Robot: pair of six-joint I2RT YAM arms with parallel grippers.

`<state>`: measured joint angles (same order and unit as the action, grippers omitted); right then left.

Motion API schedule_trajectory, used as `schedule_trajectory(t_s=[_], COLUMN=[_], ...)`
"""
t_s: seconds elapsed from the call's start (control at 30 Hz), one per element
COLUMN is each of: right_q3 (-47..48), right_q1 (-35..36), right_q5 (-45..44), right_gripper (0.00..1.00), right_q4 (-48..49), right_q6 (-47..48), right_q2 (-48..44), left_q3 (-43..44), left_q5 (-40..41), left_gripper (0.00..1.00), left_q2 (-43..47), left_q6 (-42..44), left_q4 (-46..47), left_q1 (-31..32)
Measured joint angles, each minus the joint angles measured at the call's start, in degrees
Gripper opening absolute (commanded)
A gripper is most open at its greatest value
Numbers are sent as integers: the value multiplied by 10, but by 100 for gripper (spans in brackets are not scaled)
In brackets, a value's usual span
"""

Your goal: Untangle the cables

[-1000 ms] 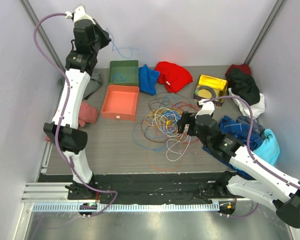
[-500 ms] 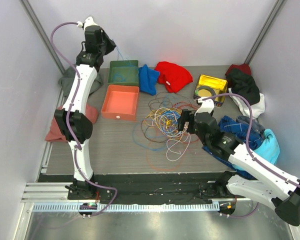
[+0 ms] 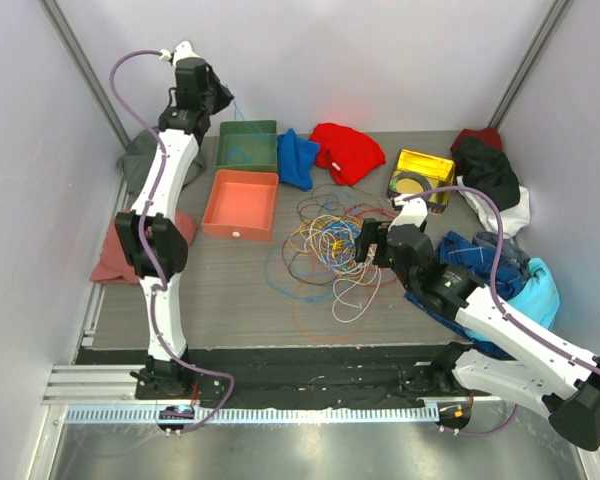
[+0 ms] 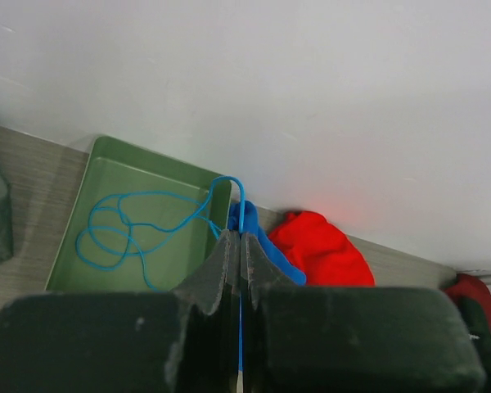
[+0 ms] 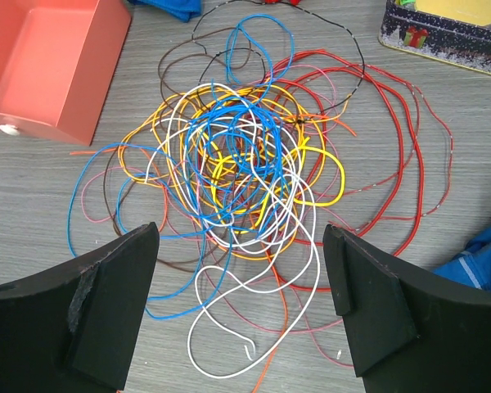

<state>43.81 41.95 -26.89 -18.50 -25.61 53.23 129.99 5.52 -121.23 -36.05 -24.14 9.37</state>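
Note:
A tangle of cables (image 3: 325, 240) in blue, yellow, orange, red, white and brown lies mid-table, filling the right wrist view (image 5: 237, 155). My right gripper (image 3: 365, 245) hovers over the tangle's right side, open, with nothing between its fingers (image 5: 241, 237); a white loop lies on the table below them. My left gripper (image 3: 217, 100) is raised at the back left, above the green tray (image 3: 248, 145). It is shut on a single blue cable (image 4: 240, 214), which hangs from the fingertips and coils inside the green tray (image 4: 123, 229).
An orange tray (image 3: 242, 205) sits left of the tangle. Blue cloth (image 3: 298, 158) and red cloth (image 3: 346, 150) lie behind it, with a yellow tin (image 3: 420, 175) at back right. Garments pile up at the right (image 3: 490, 260). A pink cloth (image 3: 110, 262) lies at the left.
The left arm has swung its elbow forward and lowered its gripper toward the green tray, letting the blue cable settle into it. The right arm has barely shifted.

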Motion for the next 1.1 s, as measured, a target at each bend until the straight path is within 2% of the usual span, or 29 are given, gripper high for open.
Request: schedule_trajectory(t_s=[0.2,0.4,0.5,0.53,0.57,0.63,0.8,0.83,1.0,1.1], right_q3=[0,8,8,8,8,8,9,10,10,9], right_q1=[0,0,0,0,0,0,0,0,0,0], right_q5=[-6,-14,-16,-16,-16,-16,-15,-15,-12,-5], right_gripper=[90,90,91,90,90,90,90,91,90,90], right_q4=[-4,-5,-6,-7,-7,-7,-7,-7,-8,-8], right_q6=[0,0,0,0,0,0,0,0,-4,-14], right_q2=[0,23,35,38,41,46,47,46,34,16], left_q3=[57,66,56,56,56,56,50,41,-17,-103], left_q5=[-6,-11,-11,-10,-11,-10,-11,-11,-10,-1], left_gripper=[0,1,21,38,43,51,57,79,82,83], left_q2=[-115,-197,-201,-201,-201,-198,-175,-162,-55,59], left_q6=[-15,-25,-26,-26,-24,-26,-25,-25,-16,-9], left_q4=[21,10,10,14,16,17,17,18,22,42], left_q1=[-2,-4,-7,-9,-10,-14,-20,-21,-13,5])
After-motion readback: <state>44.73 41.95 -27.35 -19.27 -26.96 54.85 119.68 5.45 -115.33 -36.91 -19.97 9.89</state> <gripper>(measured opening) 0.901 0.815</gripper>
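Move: The left hand holds a blue cable high up, its loose part hanging towards the green box; the box's middle is about 30 cm below, some 5 cm ahead and 2 cm to the right. The orange tray sits about 15 cm nearer than the box, and the blue cloth some 13 cm to the box's right and 3 cm nearer. From the right hand the green box is roughly 38 cm ahead, 27 cm left and 16 cm below. Down and somewhat forward, the left hand sinks about 17 cm towards the green box with the blue cable still pinched, its fingers tipping some 15 degrees further down. Low over the box the fingers spread wide and let go of the cable; then the hand climbs about as far, levelling back and drawing back some 8 cm, quickest at the end. ##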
